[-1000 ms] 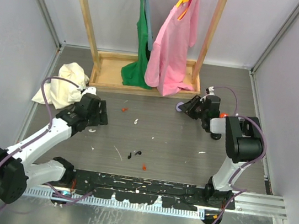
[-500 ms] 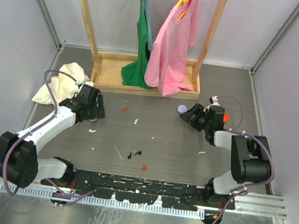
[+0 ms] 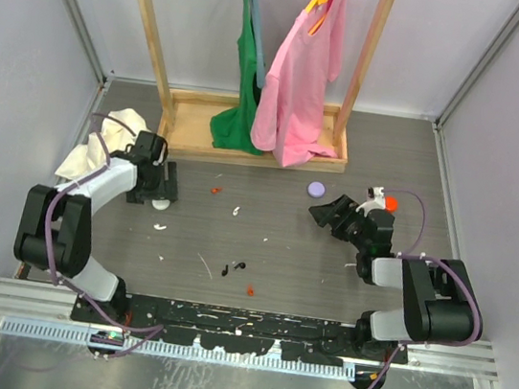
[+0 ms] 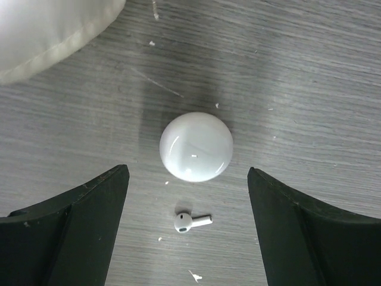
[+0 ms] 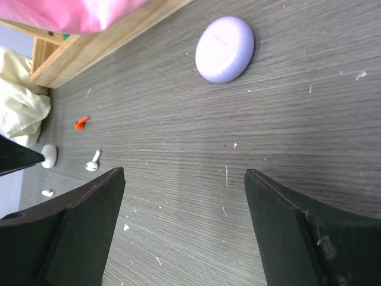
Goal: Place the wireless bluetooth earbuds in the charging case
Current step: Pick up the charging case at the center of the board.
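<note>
A closed lilac charging case (image 5: 225, 49) lies on the grey floor, also seen as the lilac charging case (image 3: 316, 189) near the rack. My right gripper (image 5: 184, 174) is open and empty, a little short of it; from above, the right gripper (image 3: 327, 212) sits just front-right of it. A white round case (image 4: 196, 146) lies ahead of my open left gripper (image 4: 187, 179). One white earbud (image 4: 190, 221) lies on the floor between its fingers. The left gripper (image 3: 165, 189) hovers by the white case (image 3: 159, 204). Another earbud (image 3: 236, 212) lies mid-floor, also the earbud (image 5: 92, 164).
A wooden clothes rack (image 3: 248, 140) with pink and green garments stands at the back. A cream cloth (image 3: 102, 148) is bunched at the left, close to my left arm. Small orange bits (image 3: 215, 189) and black scraps (image 3: 233, 268) dot the floor.
My right gripper opened, let go of the lilac case and drew back toward the front right. My left arm swung left and back until it stood over the white case and earbud.
</note>
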Robot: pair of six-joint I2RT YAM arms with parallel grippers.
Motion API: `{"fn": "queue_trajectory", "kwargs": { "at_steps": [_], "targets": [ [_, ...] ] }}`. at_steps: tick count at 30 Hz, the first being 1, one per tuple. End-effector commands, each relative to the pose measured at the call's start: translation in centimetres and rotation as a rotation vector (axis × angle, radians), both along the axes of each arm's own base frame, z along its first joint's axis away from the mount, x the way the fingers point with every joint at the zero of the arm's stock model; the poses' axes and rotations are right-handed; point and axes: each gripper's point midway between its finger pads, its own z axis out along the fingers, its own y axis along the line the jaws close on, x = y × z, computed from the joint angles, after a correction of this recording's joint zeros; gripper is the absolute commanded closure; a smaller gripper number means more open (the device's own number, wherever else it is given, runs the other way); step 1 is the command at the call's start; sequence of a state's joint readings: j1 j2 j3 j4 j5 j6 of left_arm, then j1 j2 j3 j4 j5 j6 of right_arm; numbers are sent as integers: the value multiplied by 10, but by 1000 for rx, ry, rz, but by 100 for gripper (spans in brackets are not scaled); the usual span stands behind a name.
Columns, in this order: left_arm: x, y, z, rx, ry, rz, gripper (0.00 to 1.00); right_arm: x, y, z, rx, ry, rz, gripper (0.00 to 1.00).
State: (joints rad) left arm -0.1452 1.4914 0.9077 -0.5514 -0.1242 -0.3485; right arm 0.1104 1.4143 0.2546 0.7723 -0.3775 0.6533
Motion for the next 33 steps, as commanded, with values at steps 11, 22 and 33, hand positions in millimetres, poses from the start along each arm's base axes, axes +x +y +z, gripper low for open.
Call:
{"fn": "queue_trajectory", "kwargs": {
  "at_steps": [11,22,33],
  "targets": [
    [23,-7,-20,-23,91,-127,22,17,7,44,45,-199,23,13],
    [9,-27,-31,-97,158,-164,35,17,10,43,44,-197,42,13],
    [-4,-42,-26,-101,169,-183,46,16,15,47,53,-206,74,17]
  ]
}}
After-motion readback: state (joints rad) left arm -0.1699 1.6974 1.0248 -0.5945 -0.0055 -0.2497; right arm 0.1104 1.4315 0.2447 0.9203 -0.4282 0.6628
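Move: The white charging case lies almost under the left hand, about 1 cm ahead, centred left to right, and some 4 cm down. The white earbud lies about 6 cm nearer the base than the case and a touch right of it. A crumpled cloth is roughly 13 cm ahead and 13 cm left of this hand, and a small red piece about 7 cm ahead and 13 cm right. From the right hand the white case is some 39 cm left, about level and 4 cm lower. The left hand's open fingers come down around the white case and close until both tips pinch its sides: it sinks about 3 cm, edging forward and tipping steeper, then stays low while closing and carries the case some 2 cm right, easing back slightly and turning clockwise. The right hand, empty and open, rises about 2.5 cm, tilting up. ##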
